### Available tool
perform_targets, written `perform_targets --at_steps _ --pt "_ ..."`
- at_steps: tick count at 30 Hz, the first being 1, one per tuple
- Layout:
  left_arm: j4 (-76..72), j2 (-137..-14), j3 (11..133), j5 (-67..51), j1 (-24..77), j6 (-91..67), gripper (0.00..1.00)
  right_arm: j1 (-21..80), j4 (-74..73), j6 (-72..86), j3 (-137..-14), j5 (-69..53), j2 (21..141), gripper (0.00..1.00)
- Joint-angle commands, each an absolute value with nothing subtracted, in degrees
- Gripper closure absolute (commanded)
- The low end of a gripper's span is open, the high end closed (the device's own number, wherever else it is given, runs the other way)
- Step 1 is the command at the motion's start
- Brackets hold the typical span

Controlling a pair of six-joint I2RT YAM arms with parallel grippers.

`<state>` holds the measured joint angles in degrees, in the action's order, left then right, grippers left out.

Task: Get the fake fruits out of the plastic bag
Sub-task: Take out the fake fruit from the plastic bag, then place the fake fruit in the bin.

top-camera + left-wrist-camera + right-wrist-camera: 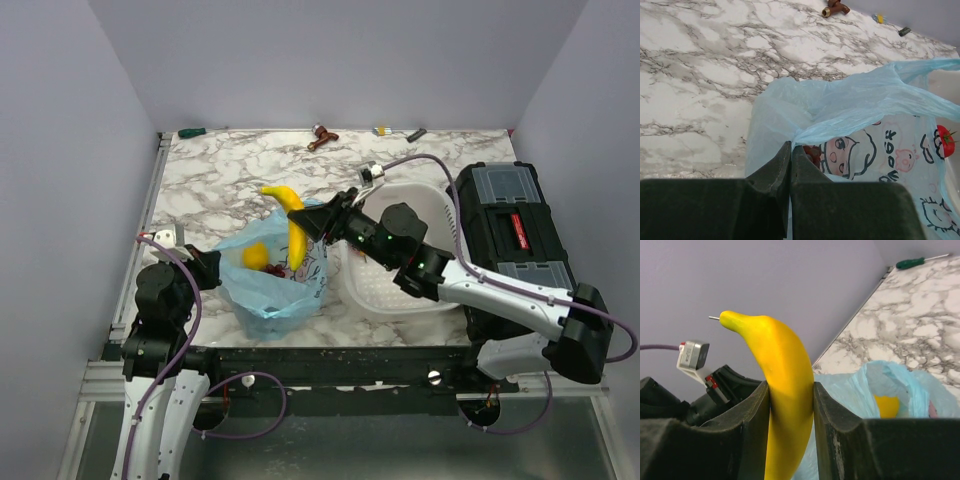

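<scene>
The light-blue plastic bag point(272, 283) stands open near the table's front, left of centre. My right gripper point(305, 222) is shut on the yellow banana point(292, 225) and holds it above the bag's mouth; in the right wrist view the banana point(785, 390) sits between the fingers. The round yellow fruit point(255, 256) lies inside the bag and shows in the right wrist view point(887, 406). The dark red grape bunch point(274, 270) lies beside it and shows in the left wrist view point(812, 152). My left gripper point(791, 150) is shut on the bag's rim point(805, 134) at its left side.
A white perforated basket point(440, 200) stands right of the bag under the right arm. A black toolbox point(515, 230) is at the far right. A green screwdriver point(192, 132), a brown fitting point(322, 136) and small parts lie along the back edge. A red fruit point(945, 140) shows at the bag's right.
</scene>
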<state>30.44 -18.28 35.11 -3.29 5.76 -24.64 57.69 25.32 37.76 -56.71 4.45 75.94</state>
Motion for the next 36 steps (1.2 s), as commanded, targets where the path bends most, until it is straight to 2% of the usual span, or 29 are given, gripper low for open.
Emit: perform_targets --at_steps 1,7,13,17,20,24,31,36 --pt "29.2 -17.76 34.82 -4.92 6.06 -23.99 1.0 57.8 16.52 32.31 -61.3 15.38 69.86 0.99" --pt "29.14 -18.28 34.89 -4.92 6.16 -23.99 1.0 57.79 -3.22 26.77 -64.0 34.42 62.1 0.99" --pt "29.19 -18.24 34.77 -4.52 6.15 -23.99 1.0 56.98 -18.1 26.42 -59.9 51.99 55.8 0.99" --pt "29.09 -18.73 34.75 -4.92 6.17 -23.99 1.0 54.3 -25.89 27.46 -57.91 57.72 56.65 0.99" --pt "29.31 -19.1 34.91 -5.01 6.15 -23.99 1.0 48.37 -29.18 30.68 -55.69 54.58 60.35 0.99" --pt "29.81 -18.67 35.15 -5.81 6.22 -24.25 1.0 38.64 -26.14 31.3 -53.04 37.53 69.04 0.99" --pt "34.44 -20.63 37.9 -6.85 6.35 -24.61 1.0 38.14 -24.47 33.03 -55.53 32.07 82.32 0.98" --pt "34.4 -21.55 37.5 -8.23 6.43 -24.06 1.0 38.06 -25.15 32.54 -56.36 32.87 86.65 0.9"
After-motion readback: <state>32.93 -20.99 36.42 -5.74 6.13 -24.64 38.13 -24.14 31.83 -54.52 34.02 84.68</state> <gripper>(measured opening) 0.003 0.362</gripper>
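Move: The banana is already in the right fingers. The white tray it is taken to has its middle about 26 cm to that hand's right, 10 cm farther out and 30 cm below. In the tray the tomato lies roughly 27 cm right and 11 cm ahead, the red pepper 15 cm right and 14 cm ahead. The plastic bag sits some 10 cm left, 3 cm ahead. From the left hand the tray is about 46 cm right, 12 cm ahead. The banana, still pinched in the right fingers, is swung some 25 cm to the right, away from the bag, in an arc that first rises about 5 cm, then drops steeply by about 30 cm into the tray, drifting forward too. The wrist turns clockwise and tips over, so fingers that pointed level and forward-left end pointing forward and well down. ##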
